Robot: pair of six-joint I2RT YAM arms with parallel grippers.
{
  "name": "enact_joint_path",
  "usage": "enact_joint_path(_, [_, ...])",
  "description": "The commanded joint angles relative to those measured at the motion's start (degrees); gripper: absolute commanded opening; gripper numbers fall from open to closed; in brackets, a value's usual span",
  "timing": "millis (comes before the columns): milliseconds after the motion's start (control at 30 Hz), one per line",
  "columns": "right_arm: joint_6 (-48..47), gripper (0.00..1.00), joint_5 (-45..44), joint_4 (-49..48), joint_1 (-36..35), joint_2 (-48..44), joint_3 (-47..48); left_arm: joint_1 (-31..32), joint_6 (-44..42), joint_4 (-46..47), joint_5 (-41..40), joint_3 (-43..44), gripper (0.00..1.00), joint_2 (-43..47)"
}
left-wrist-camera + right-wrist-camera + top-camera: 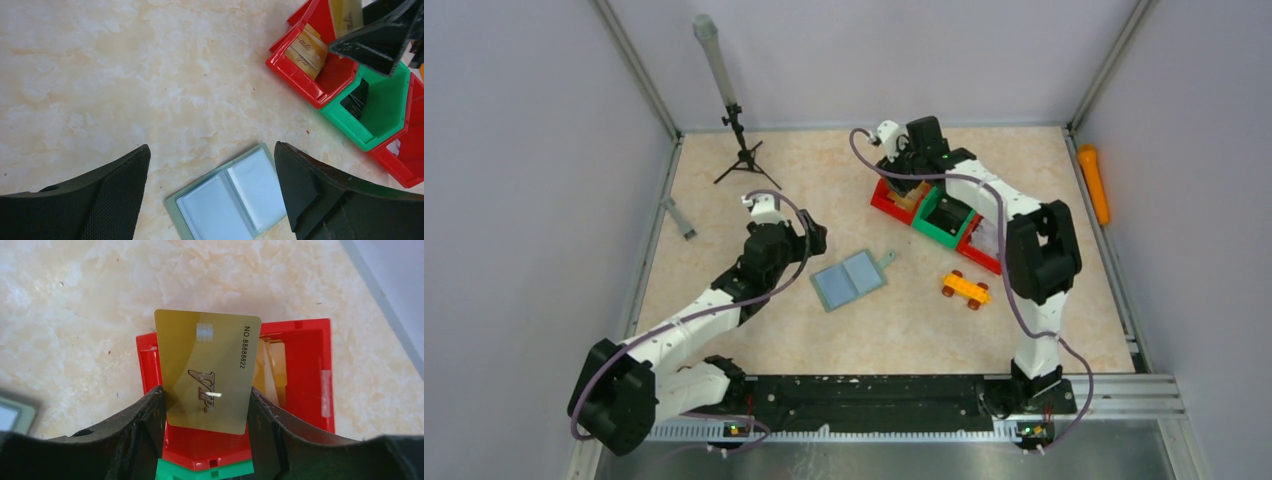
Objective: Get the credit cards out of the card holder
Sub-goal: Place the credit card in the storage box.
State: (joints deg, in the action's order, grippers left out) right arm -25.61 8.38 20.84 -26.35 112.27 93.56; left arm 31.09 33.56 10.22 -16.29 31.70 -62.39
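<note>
The card holder (849,280) lies open and flat on the table, grey-green with pale clear pockets (235,200) that look empty. My left gripper (814,240) hovers just left of it, jaws wide open (211,150) with nothing between them. My right gripper (894,165) is at the back over the red bin (300,390), shut (205,395) on the edges of a gold credit card (207,370) marked VIP, held upright above the bin. More gold cards (305,50) lie inside that red bin.
A green bin (939,225) holding a dark card (356,97) sits between red bins. A yellow toy car (965,289) stands right of the holder. A small tripod (739,150) and grey tool (679,218) are at the back left, an orange object (1094,183) at the right wall.
</note>
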Motion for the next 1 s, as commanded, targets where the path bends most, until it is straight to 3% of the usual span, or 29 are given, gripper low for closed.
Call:
enact_joint_path(0, [-3.5,0.42,1.1,4.0,0.9,3.8,4.4,-0.4,0.8,1.3,0.9,0.5,0.96,0.0])
enact_joint_path(567, [-8.8,0.44,3.8,11.1,6.1,12.4,10.6,-1.0,1.2,0.9,2.6,1.3,0.97,-2.0])
enact_joint_path(800, [-7.1,0.55,0.7,13.1,6.1,16.8,15.8,-1.2,1.0,0.9,2.5,1.4,0.97,-2.1])
enact_joint_path(967, [-3.0,0.62,-5.3,8.8,6.1,16.2,15.6,-1.3,0.8,0.8,2.7,1.4,0.97,-2.1])
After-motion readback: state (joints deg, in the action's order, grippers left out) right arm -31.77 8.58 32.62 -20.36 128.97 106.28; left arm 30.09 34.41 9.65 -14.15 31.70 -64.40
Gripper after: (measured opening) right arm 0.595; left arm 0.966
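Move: The storage box's red compartment with the gold cards, where the held credit card is going, is centred about 3 cm ahead of the right hand, 5 cm to its right and 11 cm below. Its green neighbour lies some 3 cm back and 14 cm right of that hand. The open card holder is roughly 19 cm back and 9 cm left of it. From the left hand, the red compartment is about 18 cm ahead, 20 cm right and 12 cm down. The gold credit card, already pinched by its long edges in the right hand, is lowered about 9 cm into the red compartment. It goes down and some 4 cm to the right first, then about 3 cm forward almost level, then a last short way down. The fingers tip roughly 15 degrees steeper, and at the bottom their grip eases and they just begin to open. ##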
